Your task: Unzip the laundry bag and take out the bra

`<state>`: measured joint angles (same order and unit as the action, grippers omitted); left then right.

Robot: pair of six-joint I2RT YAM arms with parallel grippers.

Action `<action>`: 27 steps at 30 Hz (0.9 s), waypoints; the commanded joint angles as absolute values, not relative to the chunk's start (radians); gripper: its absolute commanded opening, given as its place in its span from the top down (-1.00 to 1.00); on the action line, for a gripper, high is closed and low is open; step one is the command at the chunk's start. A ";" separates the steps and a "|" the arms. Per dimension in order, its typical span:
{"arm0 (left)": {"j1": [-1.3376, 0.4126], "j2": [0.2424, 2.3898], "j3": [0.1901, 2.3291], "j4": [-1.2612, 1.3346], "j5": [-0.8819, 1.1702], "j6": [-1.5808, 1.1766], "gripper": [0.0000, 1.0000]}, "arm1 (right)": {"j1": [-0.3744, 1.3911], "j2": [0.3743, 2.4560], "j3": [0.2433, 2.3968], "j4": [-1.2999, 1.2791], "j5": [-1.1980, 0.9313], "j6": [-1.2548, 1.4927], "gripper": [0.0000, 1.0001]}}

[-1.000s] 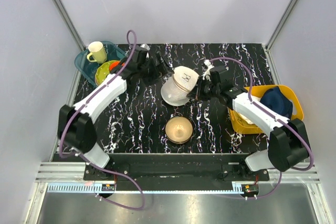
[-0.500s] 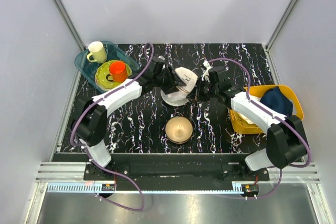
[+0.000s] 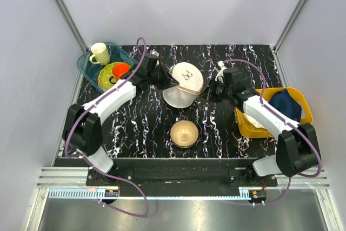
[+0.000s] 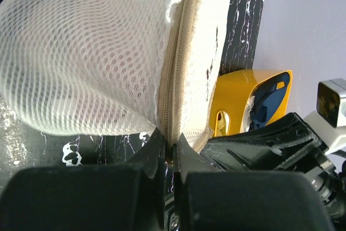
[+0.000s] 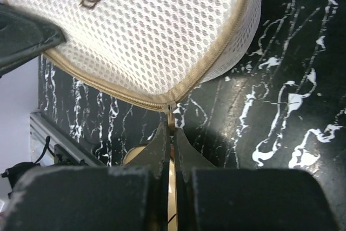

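Observation:
The cream mesh laundry bag [image 3: 181,93] lies tilted mid-table, its round lid with the small bra drawing [image 3: 188,76] facing up and back. My left gripper [image 3: 168,82] is at the bag's left side, and in the left wrist view it [image 4: 172,143] is shut on the zip seam of the laundry bag [image 4: 97,63]. My right gripper [image 3: 210,93] is at the bag's right side. In the right wrist view it [image 5: 172,131] is shut on the zip pull [image 5: 171,115] hanging from the laundry bag [image 5: 157,31]. The zip looks closed. The bra is hidden.
A bronze bowl [image 3: 184,133] sits in front of the bag. A yellow bin [image 3: 307,109] at the right holds a dark blue cloth [image 3: 285,104]. A teal tray [image 3: 86,67] at the back left holds a yellow mug [image 3: 99,53] and an orange cup [image 3: 121,70].
My left gripper came in open from the left and shut on the bag's zip seam. The bag shifted and its lid tipped further back. The right gripper kept its hold and drifted slightly right.

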<state>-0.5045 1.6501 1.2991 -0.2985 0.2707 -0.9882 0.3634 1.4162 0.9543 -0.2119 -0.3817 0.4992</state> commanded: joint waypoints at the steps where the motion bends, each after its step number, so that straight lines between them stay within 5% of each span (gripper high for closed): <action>1: -0.477 1.662 1.394 -0.293 0.216 -0.939 1.00 | 0.417 1.356 0.971 -0.198 -0.391 0.538 1.00; 5: -0.476 1.753 1.508 -0.302 0.235 -0.908 0.94 | 0.491 1.374 1.000 -0.207 -0.382 0.549 1.00; 7: -0.476 1.776 1.549 -0.319 0.253 -0.902 0.45 | 0.502 1.382 1.009 -0.204 -0.385 0.561 1.00; 8: -0.476 1.779 1.554 -0.342 0.259 -0.893 -0.15 | 0.502 1.384 1.009 -0.201 -0.376 0.564 1.00; 12: -0.477 1.697 1.499 -0.368 0.233 -0.873 -0.78 | 0.502 1.384 1.012 -0.204 -0.348 0.561 1.00; 19: -0.543 1.562 1.286 -0.295 0.216 -0.946 -0.80 | 0.502 1.439 1.019 -0.183 -0.360 0.568 1.00; 27: -0.591 1.649 1.287 -0.210 0.267 -1.015 -0.66 | 0.503 1.456 1.029 -0.186 -0.370 0.561 1.00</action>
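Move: The zip pull of the laundry bag, already pinched by the right hand, lies about 10 cm to the right of the left hand, 5 cm back and 4 cm lower. The tan bowl is some 20 cm back, 3 cm right and 14 cm below the left hand. From the right hand, the rim pinched by the left fingers is 10 cm left, 5 cm ahead and 4 cm higher; the yellow bin sits about 32 cm right, 7 cm back and 7 cm below. The laundry bag's zip rim, still pinched by the left hand, is carried forward about 3 cm and slightly up; those fingers then spring wide, let go, and travel back some 6 cm, ending rightward beside the zip pull, still open. Meanwhile the right hand keeps the pull pinched and carries it about 5 cm left and a little back towards the left hand, rising slightly before sinking again. ##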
